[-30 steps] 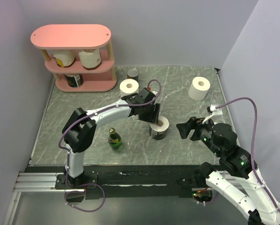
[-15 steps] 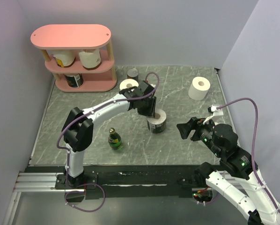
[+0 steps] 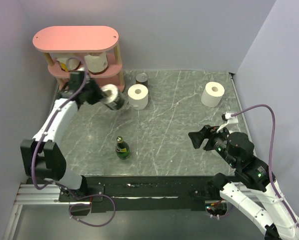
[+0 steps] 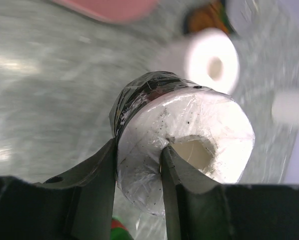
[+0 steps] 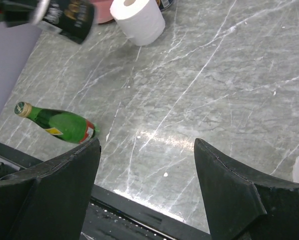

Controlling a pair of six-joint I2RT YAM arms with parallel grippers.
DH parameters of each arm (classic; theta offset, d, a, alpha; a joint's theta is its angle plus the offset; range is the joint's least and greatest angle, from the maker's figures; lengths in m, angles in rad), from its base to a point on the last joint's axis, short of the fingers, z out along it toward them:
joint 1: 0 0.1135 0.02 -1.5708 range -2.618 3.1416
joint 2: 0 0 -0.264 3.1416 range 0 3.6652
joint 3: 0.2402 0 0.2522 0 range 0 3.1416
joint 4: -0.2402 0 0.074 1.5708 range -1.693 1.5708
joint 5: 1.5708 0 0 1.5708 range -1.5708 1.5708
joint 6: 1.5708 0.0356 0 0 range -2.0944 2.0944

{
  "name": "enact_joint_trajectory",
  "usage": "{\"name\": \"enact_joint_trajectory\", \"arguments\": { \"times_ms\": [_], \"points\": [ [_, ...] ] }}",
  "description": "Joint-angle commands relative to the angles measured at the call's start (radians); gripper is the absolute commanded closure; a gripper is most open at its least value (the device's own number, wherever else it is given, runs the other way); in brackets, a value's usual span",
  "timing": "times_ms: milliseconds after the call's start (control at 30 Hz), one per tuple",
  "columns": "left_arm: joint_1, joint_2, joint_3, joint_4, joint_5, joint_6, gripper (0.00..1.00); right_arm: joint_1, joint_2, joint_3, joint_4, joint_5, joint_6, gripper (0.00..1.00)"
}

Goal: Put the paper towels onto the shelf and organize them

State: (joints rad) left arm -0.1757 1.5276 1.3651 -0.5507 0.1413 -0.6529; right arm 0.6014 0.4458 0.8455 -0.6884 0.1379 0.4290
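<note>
My left gripper (image 3: 102, 94) is shut on a dark-wrapped paper towel roll (image 3: 114, 99), one finger inside its hollow core and the other outside its wall (image 4: 184, 127). It holds the roll tilted in the air just in front of the pink shelf's right end. Two rolls (image 3: 69, 63) (image 3: 96, 62) stand on the shelf's middle board. A plain white roll (image 3: 138, 96) stands on the table near the held one, and another white roll (image 3: 212, 93) stands at the far right. My right gripper (image 3: 199, 139) hangs open over the near right of the table, holding nothing (image 5: 147, 142).
A green glass bottle (image 3: 122, 148) stands near the front middle of the table and shows in the right wrist view (image 5: 54, 122). A small tin can (image 3: 142, 78) stands behind the white roll. Grey walls close in the left, back and right sides.
The left gripper closed on the dark-wrapped roll at the table's middle, lifted it and swung it left and back to in front of the shelf. The right arm has not moved.
</note>
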Motion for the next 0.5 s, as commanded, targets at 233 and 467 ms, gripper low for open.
{"name": "enact_joint_trajectory", "arguments": {
  "times_ms": [233, 467],
  "points": [
    [0.275, -0.063, -0.181, 0.178, 0.028, -0.152, 0.72, -0.005, 0.004, 0.003, 0.039, -0.014, 0.011, 0.18],
    [0.312, 0.018, -0.135, 0.233, -0.022, -0.244, 0.71, -0.005, 0.010, 0.007, 0.046, -0.020, 0.013, 0.18]
  ]
}}
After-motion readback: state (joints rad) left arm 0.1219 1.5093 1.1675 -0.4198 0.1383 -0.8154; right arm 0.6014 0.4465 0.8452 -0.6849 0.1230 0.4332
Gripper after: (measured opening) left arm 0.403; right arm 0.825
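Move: The left hand already holds the black-wrapped paper roll. The free spot on the lower pink shelf lies some 17 cm ahead of the hand, 7 cm to its left and 13 cm lower; the black roll already shelved is about 11 cm left of that spot. The standing white roll is roughly 10 cm ahead and 13 cm to the hand's right, the can behind it 20 cm ahead and 15 cm right. From the right hand, the spot is about 38 cm ahead and 50 cm left. Still pinching the black-wrapped roll by its wall, the left hand carries it left about 12 cm and down 5 cm, away from the standing white roll and towards the open front of the lower shelf. The sweep starts fast and eases off while the hand turns some 25 degrees counter-clockwise, bringing the fingers round from pointing right of forward to nearly straight forward; they don't open. ##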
